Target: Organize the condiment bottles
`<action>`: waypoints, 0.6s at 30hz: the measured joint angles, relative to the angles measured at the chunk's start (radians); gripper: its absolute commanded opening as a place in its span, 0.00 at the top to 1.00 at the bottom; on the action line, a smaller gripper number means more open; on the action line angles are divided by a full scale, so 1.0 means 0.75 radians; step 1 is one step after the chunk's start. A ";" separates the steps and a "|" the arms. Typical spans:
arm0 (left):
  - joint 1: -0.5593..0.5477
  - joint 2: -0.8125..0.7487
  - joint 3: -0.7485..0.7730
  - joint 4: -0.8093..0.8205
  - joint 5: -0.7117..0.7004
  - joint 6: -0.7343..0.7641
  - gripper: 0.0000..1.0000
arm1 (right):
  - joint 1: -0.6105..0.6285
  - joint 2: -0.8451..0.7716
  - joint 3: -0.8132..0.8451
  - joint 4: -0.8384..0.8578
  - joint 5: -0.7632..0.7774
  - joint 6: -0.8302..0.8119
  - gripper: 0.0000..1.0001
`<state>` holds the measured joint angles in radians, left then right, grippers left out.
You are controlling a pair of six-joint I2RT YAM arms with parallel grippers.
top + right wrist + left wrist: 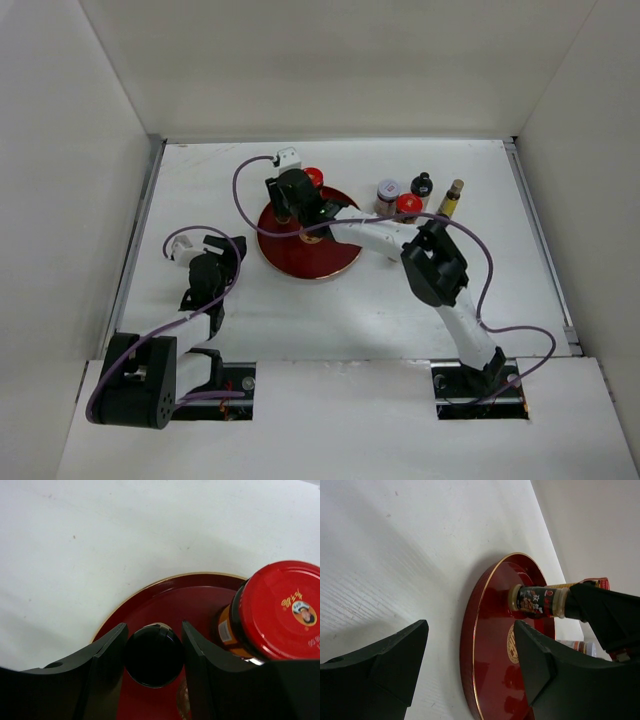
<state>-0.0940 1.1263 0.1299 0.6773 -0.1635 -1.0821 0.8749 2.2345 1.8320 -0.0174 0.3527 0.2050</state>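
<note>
The round red tray lies at the table's middle, also in the left wrist view. My right gripper reaches over its far left part, shut on a small dark black-capped bottle that stands upright on the tray; its dark label shows in the left wrist view. A red-capped amber jar stands beside it at the tray's far edge. My left gripper is open and empty just left of the tray, low over the table.
To the right of the tray stand a lilac-lidded jar, a red-capped jar, a black-capped bottle and a slim yellow tan-capped bottle. White walls enclose the table on three sides.
</note>
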 measured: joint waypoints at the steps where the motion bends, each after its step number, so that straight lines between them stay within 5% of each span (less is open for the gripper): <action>1: -0.002 0.001 0.000 -0.001 0.000 0.000 0.32 | -0.005 0.017 0.021 -0.004 0.007 -0.008 0.57; 11: -0.009 0.004 0.000 0.000 0.000 0.001 0.32 | -0.012 0.096 0.111 -0.050 0.022 -0.021 0.32; 18: -0.009 0.003 0.000 0.000 0.000 0.001 0.32 | -0.012 0.056 0.045 -0.032 0.016 -0.010 0.24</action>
<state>-0.1009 1.1282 0.1299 0.6773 -0.1635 -1.0813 0.8658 2.2768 1.8660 -0.0410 0.3645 0.1978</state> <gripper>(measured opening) 0.676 0.742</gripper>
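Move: The right hand holds the black-capped bottle by its cap; the free spot in the far-left part of the red tray where it is to stand is about 1 cm ahead and some 10 cm below. The red-lidded jar stands roughly 3 cm ahead and 8 cm to the right, its middle some 4 cm lower; the tray's centre is about 5 cm back and 8 cm to the right. From the left hand, that spot lies roughly 12 cm ahead, 13 cm to the right and 4 cm below. Easing forward and down by about 1.5 cm each way, the right hand lowers the black-capped bottle onto the tray beside the red-lidded jar, the wrist all but unturned. Its fingers then open and let go of the cap on both sides, and the hand starts to draw back by about half a centimetre. ##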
